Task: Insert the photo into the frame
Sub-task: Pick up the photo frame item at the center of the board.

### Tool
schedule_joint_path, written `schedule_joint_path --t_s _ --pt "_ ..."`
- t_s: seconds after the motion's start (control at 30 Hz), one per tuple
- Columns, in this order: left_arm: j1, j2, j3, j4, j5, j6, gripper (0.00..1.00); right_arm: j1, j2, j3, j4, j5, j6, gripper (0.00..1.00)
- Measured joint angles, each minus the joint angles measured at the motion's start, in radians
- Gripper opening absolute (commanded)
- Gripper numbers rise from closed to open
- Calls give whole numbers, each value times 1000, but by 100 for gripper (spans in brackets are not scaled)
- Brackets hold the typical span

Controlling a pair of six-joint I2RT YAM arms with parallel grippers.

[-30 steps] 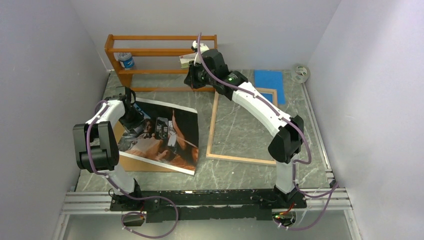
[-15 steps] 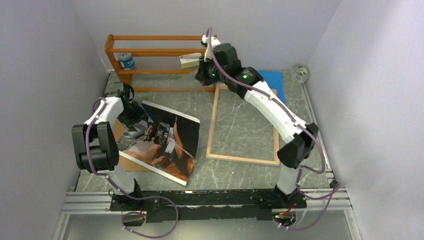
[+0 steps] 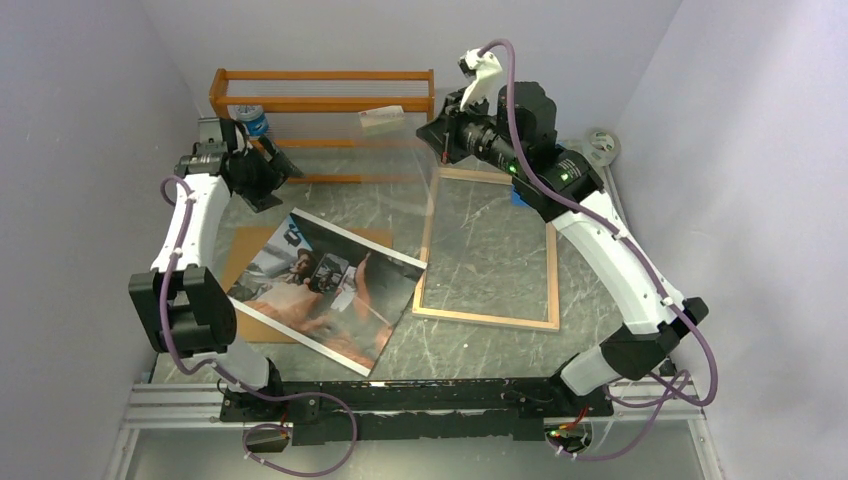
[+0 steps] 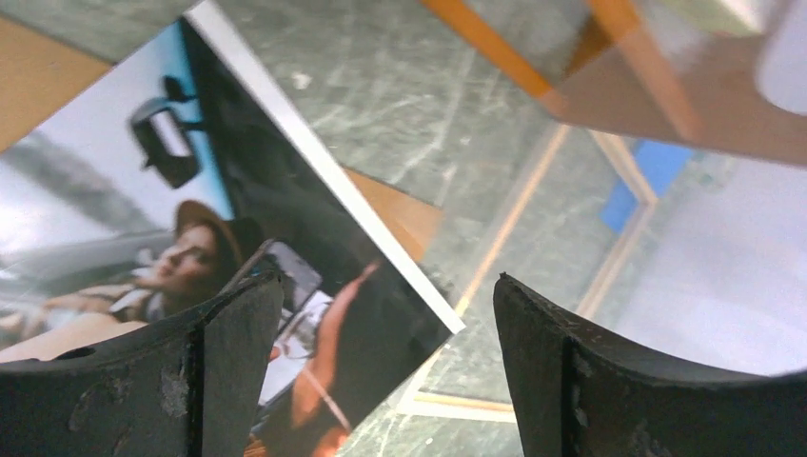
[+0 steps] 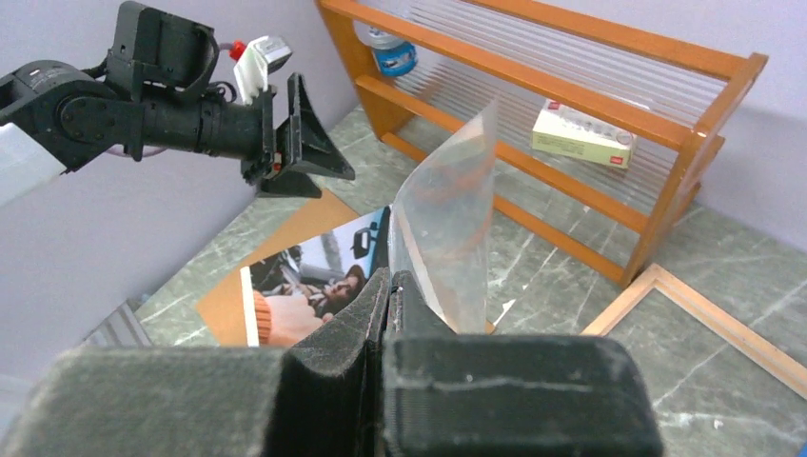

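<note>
The photo [image 3: 325,290] lies face up on the table at the left, partly on the brown backing board [image 3: 243,255]. It also shows in the left wrist view [image 4: 143,248] and the right wrist view [image 5: 314,276]. The frame [image 3: 485,318] lies flat, wood reverse up, right of the photo; the photo's corner touches its left rail. My right gripper [image 3: 443,140] is shut on a clear pane [image 5: 447,238], held tilted in the air above the frame's far left corner. My left gripper [image 3: 278,168] is open and empty, raised near the shelf rack, as the left wrist view [image 4: 385,286] shows.
An orange wooden shelf rack [image 3: 320,75] stands along the back wall with a blue-labelled jar [image 3: 255,120] and a white box [image 3: 380,118] on it. A blue pad [image 3: 517,197] peeks out behind my right arm. A tape roll [image 3: 600,145] sits at the back right.
My left gripper has lifted off the photo and drawn back toward the rack. The photo has turned and slid right to the frame. My right gripper has risen and moved right with the pane.
</note>
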State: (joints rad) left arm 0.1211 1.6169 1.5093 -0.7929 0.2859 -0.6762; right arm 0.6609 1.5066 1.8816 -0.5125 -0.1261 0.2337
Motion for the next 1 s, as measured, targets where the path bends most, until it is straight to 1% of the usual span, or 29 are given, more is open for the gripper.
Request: schedule_joint_path --t_s 0.13,0.2,0.43,0.6,0.7,0.87,1.0 --pt "1 -56 0 78 118 18 85 0 -8 0 6 -34 -10 0" --pt "1 -85 0 129 176 52 85 0 -9 0 5 -53 -17 0" --pt "-10 -196 0 333 391 250 85 0 -32 11 -18 -126 -45 0" --pt "-58 -272 2 479 500 383 85 0 -62 50 -48 -182 -72 0" --pt "-101 -277 57 473 556 463 85 0 -88 69 -67 -224 -88 0" --pt "-211 -268 190 383 607 639 86 0 -132 89 -78 -304 -104 0" --pt "-233 -274 242 288 662 761 86 0 -142 104 -82 -362 -113 0"
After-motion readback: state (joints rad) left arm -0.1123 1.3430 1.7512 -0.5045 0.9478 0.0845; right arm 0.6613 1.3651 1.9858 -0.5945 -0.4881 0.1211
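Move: Up in the air, the clear sheet pinched by the right hand has its middle some 22 cm to the left hand's right, about 6 cm back and 12 cm higher; from the right hand that middle lies about 7 cm left, 2 cm ahead and 12 cm lower. The photo is roughly 17 cm back from the left hand, 9 cm to its right and 19 cm below, and the wooden rack 12 cm ahead, 7 cm right and 10 cm below it. Rising first and then swinging right and back, the open, empty left hand climbs about 26 cm to the clear sheet's free edge, its steeply downward fingers tilting up and swinging clockwise to face the right hand. Meanwhile the right hand keeps its pinch on the sheet, draws back some 10 cm while rising a little less, and turns about 20 degrees counter-clockwise. ##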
